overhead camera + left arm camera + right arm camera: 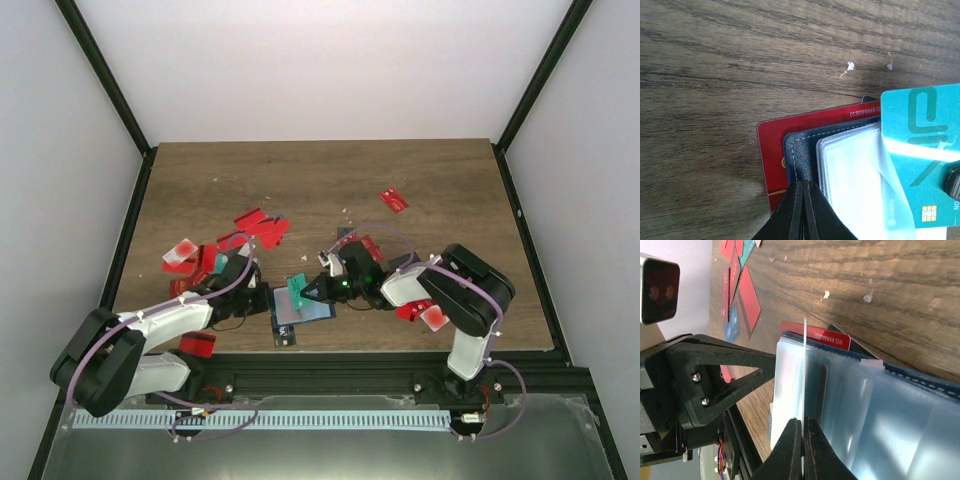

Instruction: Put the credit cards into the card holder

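The card holder (312,314) lies open near the front edge, its navy cover (799,150) and clear sleeves (850,175) spread out. My left gripper (803,184) is shut, its tips resting on the cover's edge; nothing shows between the fingers. My right gripper (803,421) is shut on a teal credit card (917,145), which stands edge-on (804,370) over the sleeves (880,415). In the top view the teal card (296,289) sits between the left gripper (268,300) and the right gripper (313,291). A red card (771,150) lies under the holder.
Several red cards lie in a pile (260,228) behind the holder, with more at the left (195,262). A single red card (394,200) is at the back right, another (413,310) lies by the right arm, and one (198,345) sits at the front left edge.
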You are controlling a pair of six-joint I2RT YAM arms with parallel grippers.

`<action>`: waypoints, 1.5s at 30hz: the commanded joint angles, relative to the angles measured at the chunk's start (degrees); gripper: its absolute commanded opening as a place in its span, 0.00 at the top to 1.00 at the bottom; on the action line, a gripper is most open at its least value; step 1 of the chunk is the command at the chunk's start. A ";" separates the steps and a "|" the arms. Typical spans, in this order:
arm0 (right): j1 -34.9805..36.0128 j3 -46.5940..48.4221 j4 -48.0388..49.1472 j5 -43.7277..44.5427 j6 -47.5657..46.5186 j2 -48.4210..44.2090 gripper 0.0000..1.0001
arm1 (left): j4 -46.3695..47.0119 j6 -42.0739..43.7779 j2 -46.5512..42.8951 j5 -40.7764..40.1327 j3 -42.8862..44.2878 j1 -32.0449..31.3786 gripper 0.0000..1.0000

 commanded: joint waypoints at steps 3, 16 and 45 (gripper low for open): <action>1.79 -0.71 1.63 -0.81 5.13 0.93 0.99 | 0.36 -0.27 0.02 0.84 -1.42 0.11 0.96; 5.54 -0.19 1.77 -1.51 7.09 3.17 0.99 | 0.66 -0.60 -0.70 0.67 -1.64 0.12 0.96; 6.95 6.56 -24.51 6.50 -2.80 -2.73 0.52 | -0.26 -0.08 -2.12 -0.92 -1.47 0.17 0.96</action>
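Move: The open card holder has its middle about 3 cm back of the right hand, 1 cm to its left and 3 cm lower; that hand already holds the teal card. The red card half under the holder is roughly 1 cm back and 5 cm to the left of the right hand, and the black card at the holder's near edge about 10 cm back and 5 cm left. From the shut left fingers, at the holder's left edge, its middle lies some 8 cm right and 2 cm back. Back towards its base, drifting left and slightly down, the right hand draws the pinched teal card about 4 cm into the holder's clear sleeve, the fingers tipping down a little further. Near the end the fingers open about halfway and let go of the card, while the hand shifts about 1 cm right and rolls its left side down some 10 degrees. The left hand stays with its shut fingertips at the holder's left edge. ##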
